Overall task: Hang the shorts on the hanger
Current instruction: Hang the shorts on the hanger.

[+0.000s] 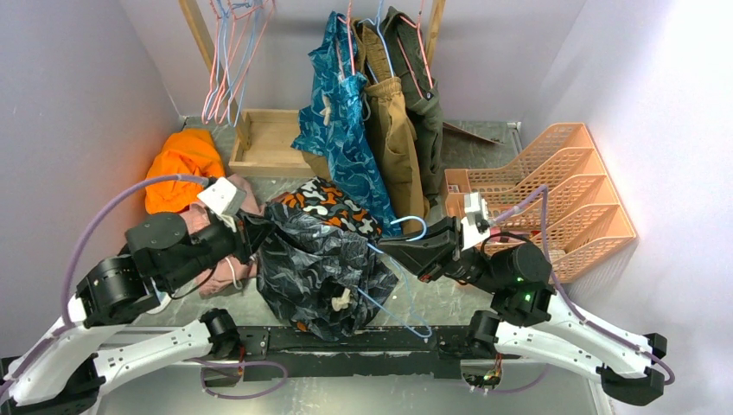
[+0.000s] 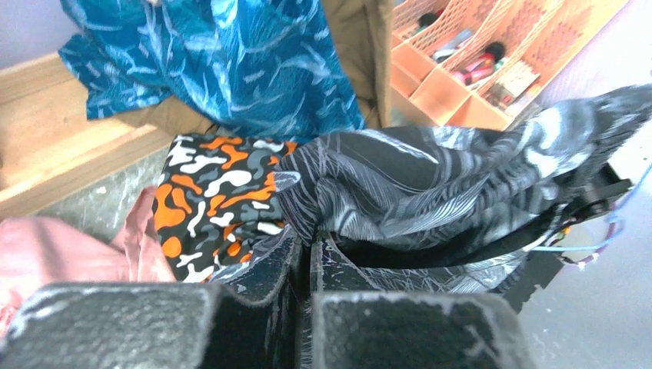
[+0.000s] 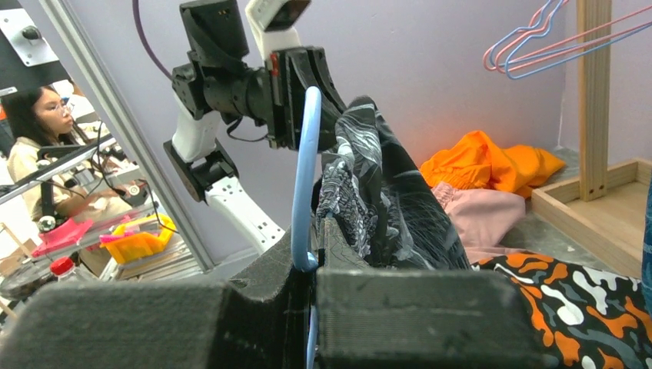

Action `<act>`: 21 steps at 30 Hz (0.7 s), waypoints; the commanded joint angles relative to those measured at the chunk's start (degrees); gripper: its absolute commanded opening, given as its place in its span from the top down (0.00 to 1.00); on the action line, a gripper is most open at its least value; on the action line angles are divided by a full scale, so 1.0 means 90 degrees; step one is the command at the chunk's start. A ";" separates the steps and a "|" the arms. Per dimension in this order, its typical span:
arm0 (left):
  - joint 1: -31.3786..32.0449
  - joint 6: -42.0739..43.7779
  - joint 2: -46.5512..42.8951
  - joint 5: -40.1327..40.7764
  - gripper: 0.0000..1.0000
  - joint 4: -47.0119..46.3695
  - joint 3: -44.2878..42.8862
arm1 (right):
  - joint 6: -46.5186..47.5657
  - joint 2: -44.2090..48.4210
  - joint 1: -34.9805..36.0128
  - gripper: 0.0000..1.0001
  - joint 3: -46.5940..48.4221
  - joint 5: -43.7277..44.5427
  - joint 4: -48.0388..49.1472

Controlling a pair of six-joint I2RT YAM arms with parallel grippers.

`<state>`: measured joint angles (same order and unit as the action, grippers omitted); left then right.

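Observation:
The dark shorts (image 1: 315,264) with a grey leaf print and a cream drawstring (image 1: 341,300) hang bunched between the two arms, above the table's near middle. My left gripper (image 1: 249,232) is shut on their left edge; in the left wrist view the fingers (image 2: 338,265) pinch the fabric (image 2: 430,181). My right gripper (image 1: 391,251) is shut on the light-blue wire hanger (image 1: 406,226), whose lower wire runs under the shorts' right side. In the right wrist view the hanger (image 3: 303,169) stands up from the closed gripper (image 3: 314,257), right against the shorts (image 3: 384,204).
Black-orange-white shorts (image 1: 333,201) lie behind the dark ones. Teal shorts (image 1: 341,112), khaki and olive garments hang from the rack. Orange cloth (image 1: 181,160) and pink cloth (image 1: 220,268) lie left. A wooden tray (image 1: 268,143), a peach organiser (image 1: 553,199) and spare hangers (image 1: 229,52) also stand here.

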<state>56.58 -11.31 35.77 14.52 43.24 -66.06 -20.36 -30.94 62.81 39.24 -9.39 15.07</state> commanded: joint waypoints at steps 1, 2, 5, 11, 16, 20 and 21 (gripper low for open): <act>0.0013 0.0158 0.0114 -0.0459 0.93 -0.0266 -0.0725 | 0.0119 0.0060 -0.0012 1.00 0.0281 0.0084 0.0086; 0.0013 0.0193 0.0176 -0.0552 0.93 -0.0313 -0.0885 | 0.0134 0.0038 -0.0015 1.00 0.0310 0.0069 0.0058; 0.0017 0.0319 0.0432 -0.0877 0.93 -0.0510 -0.1392 | 0.0110 -0.0064 -0.0009 1.00 0.0317 -0.0006 0.0077; 0.0013 0.0582 0.1026 -0.1653 0.93 -0.1173 -0.2113 | 0.0055 -0.0224 -0.0011 1.00 0.0313 -0.0078 0.0298; 0.0013 0.0749 0.1408 -0.1523 0.93 -0.0953 -0.2628 | 0.0180 -0.0110 -0.0007 1.00 0.0437 0.0209 0.0085; 0.0013 0.0773 0.1303 -0.1134 0.93 -0.0802 -0.2611 | 0.0319 0.0205 -0.0008 1.00 0.0452 0.0675 -0.0194; 0.0013 0.0767 0.1247 -0.1089 0.93 -0.0810 -0.2577 | 0.0356 0.0252 -0.0010 1.00 0.0462 0.0776 -0.0292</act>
<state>56.40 -5.13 48.01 5.54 38.87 -88.25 -19.05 -30.48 62.81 42.41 -6.83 17.50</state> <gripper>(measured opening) 0.077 0.040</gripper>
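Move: The left gripper already pinches the waistband of the dark shorts, whose middle hangs about 10 cm to its right, 5 cm back and 15 cm below. The blue hanger's middle lies some 21 cm right of that gripper, 8 cm back and 5 cm below; from the right fingers, which hold the hanger, 1 cm right, 3 cm back and 10 cm below. From the left gripper, camo shorts lie about 15 cm ahead, 5 cm right and 28 cm down. Lift the left gripper about 13 cm nearly straight up, fingers kept shut on the waistband, easing some 3 cm right in the second half and tipping the fingertips up while turning slightly clockwise. Raise the right gripper with it, about 4 cm, keeping its grip on the hanger whose arm is already in the waist opening, so the waistband is drawn up between the two hands. ##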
